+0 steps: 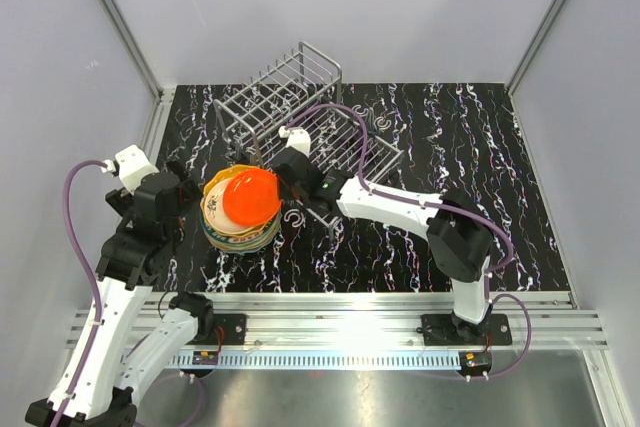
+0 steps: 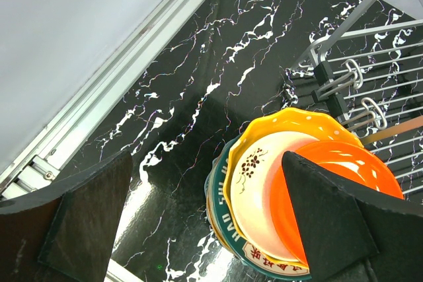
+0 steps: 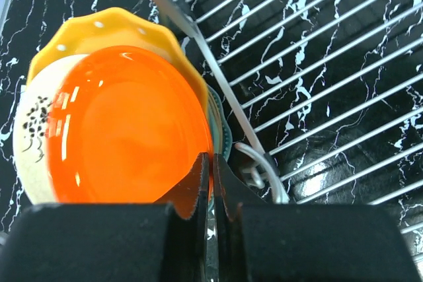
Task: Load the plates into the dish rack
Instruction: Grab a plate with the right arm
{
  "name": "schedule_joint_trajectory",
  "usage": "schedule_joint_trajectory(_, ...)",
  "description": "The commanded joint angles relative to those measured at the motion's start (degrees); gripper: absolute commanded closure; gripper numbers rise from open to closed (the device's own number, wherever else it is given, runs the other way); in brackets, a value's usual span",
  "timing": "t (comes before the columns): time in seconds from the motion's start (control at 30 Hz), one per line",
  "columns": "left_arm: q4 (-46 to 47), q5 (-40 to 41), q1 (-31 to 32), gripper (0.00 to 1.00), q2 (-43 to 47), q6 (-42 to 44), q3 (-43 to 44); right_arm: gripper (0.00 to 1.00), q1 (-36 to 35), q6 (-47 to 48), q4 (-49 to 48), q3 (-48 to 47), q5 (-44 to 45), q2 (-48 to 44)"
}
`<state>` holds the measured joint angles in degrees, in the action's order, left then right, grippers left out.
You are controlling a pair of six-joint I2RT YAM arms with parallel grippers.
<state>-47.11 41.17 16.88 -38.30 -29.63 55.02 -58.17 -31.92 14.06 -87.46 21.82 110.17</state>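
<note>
A stack of plates (image 1: pixel 236 234) stands left of the middle of the table. The red-orange plate (image 1: pixel 250 197) lies tilted on top, over a yellow-rimmed floral cream plate (image 2: pixel 264 183) and a teal plate (image 2: pixel 228 229). My right gripper (image 3: pixel 212 171) is shut on the right rim of the red-orange plate (image 3: pixel 125 130); in the top view it (image 1: pixel 290 185) sits between the stack and the dish rack (image 1: pixel 300 112). My left gripper (image 2: pixel 211 229) is wide open and empty, just left of the stack (image 1: pixel 192 199).
The wire dish rack (image 3: pixel 317 64) lies close behind and right of the stack, its flat grid tray under my right wrist, and it shows at the right in the left wrist view (image 2: pixel 383 84). The enclosure wall and metal rail (image 2: pixel 99 97) run along the left.
</note>
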Motion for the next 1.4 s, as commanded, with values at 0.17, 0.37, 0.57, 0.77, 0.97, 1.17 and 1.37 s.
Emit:
schedule_joint_trajectory(0.17, 1.59, 1.02, 0.25, 0.01, 0.25, -0.52, 2.02, 1.00, 1.04, -1.74, -5.63, 1.15, -3.28, -1.98)
schedule_joint_trajectory(0.37, 1.58, 0.93, 0.26, 0.01, 0.34, -0.43, 2.02, 0.89, 1.13, -2.00, -6.15, 1.15, -3.98, -1.89)
schedule_joint_trajectory(0.57, 1.67, 0.76, 0.25, 0.01, 0.42, -0.34, 1.93, 0.81, 1.13, -2.44, -6.68, 0.98, -5.39, -1.45)
schedule_joint_trajectory(0.77, 1.59, 0.58, 0.26, 0.01, 0.34, -0.34, 1.93, 0.72, 1.04, -2.71, -6.59, 0.45, -6.00, -0.57)
schedule_joint_trajectory(0.97, 1.67, 0.58, 0.25, 0.01, 0.51, -0.43, 1.84, 0.64, 1.04, -3.06, -6.42, -0.25, -6.88, 0.39)
schedule_joint_trajectory(1.17, 1.76, 0.49, 0.34, 0.01, 0.60, -0.26, 1.84, 0.66, 1.13, -3.94, -7.65, -0.17, -9.25, 1.01)
schedule_joint_trajectory(1.37, 1.76, 0.49, 0.43, 0.01, 0.69, -0.26, 1.84, 0.62, 1.13, -5.43, -8.35, -0.43, -11.89, 2.59)
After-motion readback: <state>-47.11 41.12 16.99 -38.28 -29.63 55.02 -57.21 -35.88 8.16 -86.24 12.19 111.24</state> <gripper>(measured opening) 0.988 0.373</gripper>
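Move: The right hand has the orange plate pinched by its right rim, the plate's middle about 6 cm to the hand's left, level ahead and 1 cm lower. The plate lies off-centre over the cream plate, whose middle is some 9 cm left of this hand, 1 cm back and 2 cm below. The dish rack's middle is roughly 8 cm right, 9 cm ahead and 3 cm lower. From the left hand, the orange plate lies about 19 cm right, 9 cm ahead and 12 cm below. The right fingers let go of the orange plate's rim, opening from nearly shut to about a third. After a tiny dip the hand edges left about 3 cm, drifting back 1 cm towards the middle of the stack at almost unchanged height. The wrist tips and rolls some 10 degrees with its left side rising, leaving the parted fingertips close by the rim, one on each side. ##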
